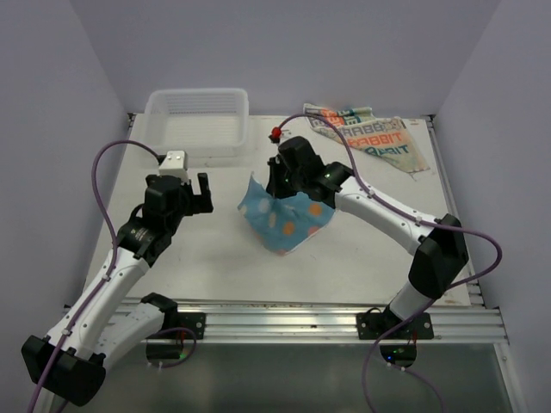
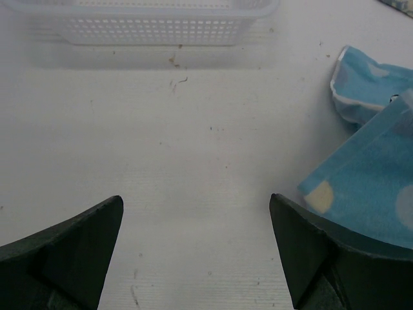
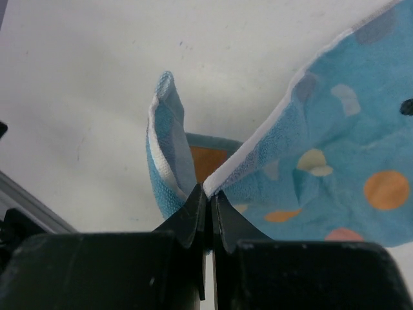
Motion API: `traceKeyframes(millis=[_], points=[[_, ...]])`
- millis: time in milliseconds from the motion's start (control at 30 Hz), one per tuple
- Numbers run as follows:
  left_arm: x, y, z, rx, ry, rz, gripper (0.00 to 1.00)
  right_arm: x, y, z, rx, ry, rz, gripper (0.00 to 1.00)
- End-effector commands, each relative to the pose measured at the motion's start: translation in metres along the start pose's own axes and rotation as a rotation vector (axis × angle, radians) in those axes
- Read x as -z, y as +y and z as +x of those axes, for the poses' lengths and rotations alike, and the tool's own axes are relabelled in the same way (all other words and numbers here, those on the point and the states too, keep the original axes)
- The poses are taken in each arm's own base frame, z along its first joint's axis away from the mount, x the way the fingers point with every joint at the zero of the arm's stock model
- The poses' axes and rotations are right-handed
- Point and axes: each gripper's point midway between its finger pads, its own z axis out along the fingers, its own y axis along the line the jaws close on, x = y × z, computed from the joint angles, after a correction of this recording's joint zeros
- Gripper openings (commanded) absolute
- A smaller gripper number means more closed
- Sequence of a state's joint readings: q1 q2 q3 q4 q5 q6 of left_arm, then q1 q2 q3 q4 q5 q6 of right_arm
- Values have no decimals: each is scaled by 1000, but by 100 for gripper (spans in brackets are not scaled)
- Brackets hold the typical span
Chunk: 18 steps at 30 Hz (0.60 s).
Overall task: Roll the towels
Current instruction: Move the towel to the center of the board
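Observation:
The light blue polka-dot towel [image 1: 288, 219] lies crumpled in the middle of the table, its far edge lifted. My right gripper [image 1: 274, 188] is shut on that white-hemmed edge [image 3: 208, 188], and the cloth [image 3: 335, 155] hangs to either side of the fingertips. The cream towel with RABBIT lettering [image 1: 372, 138] lies spread at the back right. My left gripper [image 1: 191, 188] hovers open to the left of the blue towel [image 2: 371, 187], with only bare table between its fingers [image 2: 303, 248].
A white slatted plastic basket [image 1: 200, 120] stands at the back left, seen from the left wrist as the basket [image 2: 155, 26] straight ahead. White walls close in the table on three sides. A metal rail [image 1: 301, 318] runs along the near edge.

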<state>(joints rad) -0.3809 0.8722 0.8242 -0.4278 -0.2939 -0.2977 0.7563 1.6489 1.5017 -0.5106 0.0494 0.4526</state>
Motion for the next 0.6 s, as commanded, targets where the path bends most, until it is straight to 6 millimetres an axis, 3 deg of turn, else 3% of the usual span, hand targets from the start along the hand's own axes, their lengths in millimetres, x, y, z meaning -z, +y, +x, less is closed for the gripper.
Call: traceKeyframes(millis=[0,33,100,133,233,267,367,467,567], points=[[1,8,-13,36,-48,-51,100,-2,35,15,26,-12,-153,0],[2,8,-14,46,-50,-51,100,-9,31,34,24,22,-148,0],[1,3,-14,53,-48,-27,100,-15,40,47,17,28,-201,0],[1,0,-14,67,-45,-14,100,-21,36,64,11,61,-195,0],[1,-24,-13,79,-19,113,100,-31,36,86,21,97,-198,0],[5,-40,-11,82,-1,203,100,-33,36,91,23,106,-198,0],[16,-72,-10,84,36,389,100,-36,35,97,23,113,-201,0],[27,-91,-6,85,57,515,100,-33,37,95,38,107,-215,0],[29,-101,12,128,90,583,100,-30,44,96,65,111,-264,0]])
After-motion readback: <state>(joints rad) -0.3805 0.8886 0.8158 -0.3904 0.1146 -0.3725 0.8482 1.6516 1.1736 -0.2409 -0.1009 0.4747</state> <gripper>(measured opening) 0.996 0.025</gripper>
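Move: The right hand already pinches the blue dotted towel by its edge. The center of the board lies about 20 cm below it and some 4 cm ahead; the towel's middle sags roughly 13 cm below, 1 cm ahead and 5 cm to the right. The rabbit towel is about 29 cm ahead and 24 cm right. From the empty left hand, the dotted towel's middle is some 25 cm right, 3 cm ahead and 14 cm below. Down and back towards the robot, with a slight drift left, the right hand lowers the pinched towel edge about 9 cm while drawing it back some 6 cm, then nearly halts, turned about 10 degrees counter-clockwise and fingers still shut. The left hand, wide open, then swings some 7 cm right towards the towel, turning about 20 degrees clockwise and rolling its left side down, without touching it. ##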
